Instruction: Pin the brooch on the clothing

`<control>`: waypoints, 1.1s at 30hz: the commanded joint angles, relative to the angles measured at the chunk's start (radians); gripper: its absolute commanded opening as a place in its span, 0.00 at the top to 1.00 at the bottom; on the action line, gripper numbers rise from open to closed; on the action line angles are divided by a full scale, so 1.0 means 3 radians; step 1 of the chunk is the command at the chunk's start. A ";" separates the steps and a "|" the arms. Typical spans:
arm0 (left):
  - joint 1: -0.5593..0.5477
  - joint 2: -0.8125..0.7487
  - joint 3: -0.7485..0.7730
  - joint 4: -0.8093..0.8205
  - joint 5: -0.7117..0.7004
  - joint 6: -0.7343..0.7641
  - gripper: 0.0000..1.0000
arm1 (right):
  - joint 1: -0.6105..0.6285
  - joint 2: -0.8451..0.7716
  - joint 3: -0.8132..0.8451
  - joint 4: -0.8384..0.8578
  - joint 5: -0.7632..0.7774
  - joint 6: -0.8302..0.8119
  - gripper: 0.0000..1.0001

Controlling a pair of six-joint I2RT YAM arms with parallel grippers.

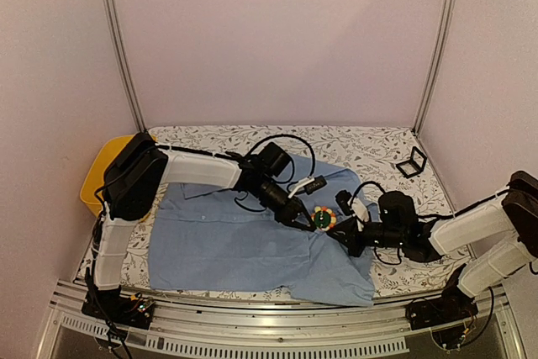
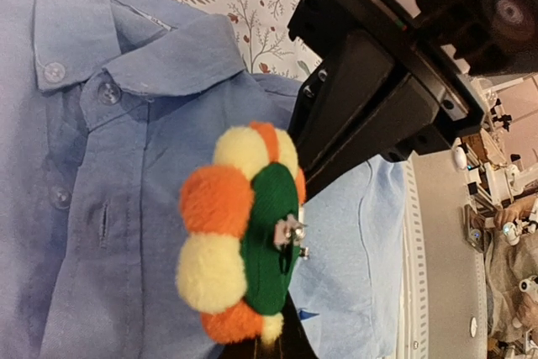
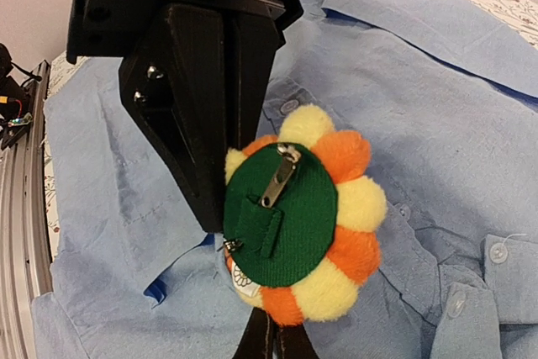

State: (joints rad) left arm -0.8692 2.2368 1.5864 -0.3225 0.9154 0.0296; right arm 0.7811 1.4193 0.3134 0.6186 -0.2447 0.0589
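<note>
The brooch (image 1: 324, 218) is a fluffy flower of orange and pale yellow petals, held just above the light blue shirt (image 1: 218, 241) spread on the table. In the right wrist view its green back (image 3: 286, 216) faces the camera, with a metal pin bar (image 3: 277, 182) across it. My left gripper (image 1: 309, 224) is shut on the brooch's rim (image 2: 252, 241), its fingers at the bottom edge of its own view (image 2: 282, 346). My right gripper (image 1: 340, 233) is shut on the lower petals (image 3: 271, 344). The shirt's collar and buttons (image 2: 108, 92) lie behind the brooch.
A yellow basket (image 1: 99, 174) stands at the table's left edge, partly behind my left arm. A small black square frame (image 1: 411, 162) lies at the back right on the floral cloth (image 1: 361, 145). A metal rail (image 1: 252, 338) runs along the near edge.
</note>
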 commanded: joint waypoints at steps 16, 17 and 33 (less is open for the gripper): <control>0.0003 -0.0099 0.0108 -0.0448 -0.0091 0.0238 1.00 | -0.0153 -0.0449 0.0171 -0.0308 -0.0421 0.0180 1.00; 0.0000 -0.0109 0.0103 -0.0448 -0.0075 0.0244 1.00 | -0.0158 -0.0439 0.0172 -0.0307 -0.0375 0.0186 0.99; -0.0012 -0.0138 0.0019 -0.0297 -0.0037 0.0075 1.00 | -0.0476 -0.0061 0.0390 -0.0625 -0.1372 0.0172 0.39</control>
State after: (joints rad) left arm -0.8639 2.2238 1.6028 -0.4179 0.9043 0.0586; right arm 0.6418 1.3895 0.4030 0.4480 -0.5282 0.1234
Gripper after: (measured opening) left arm 0.009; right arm 0.597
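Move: My left hand still grips the brooch by its rim, its middle about 2 cm forward, 2 cm to the right and 1 cm above that hand. From my right hand, whose shut tips are close by the rim, the brooch's middle is some 2 cm ahead and 2 cm to the left, about level. The shirt collar lies roughly 9 cm ahead, 5 cm to the right and 5 cm lower; the open black box, some 17 cm ahead, 21 cm right and 6 cm lower. I lift my shut right fingers about 2.5 cm up beside the brooch, easing back about a centimetre. Then I swing them some 2 cm forward and a little right, sinking slightly, and open them well over halfway as I draw back about a centimetre, tipping the hand about 10 degrees downward overall. My left hand keeps its grip on the rim, drifting about 1 cm left. ##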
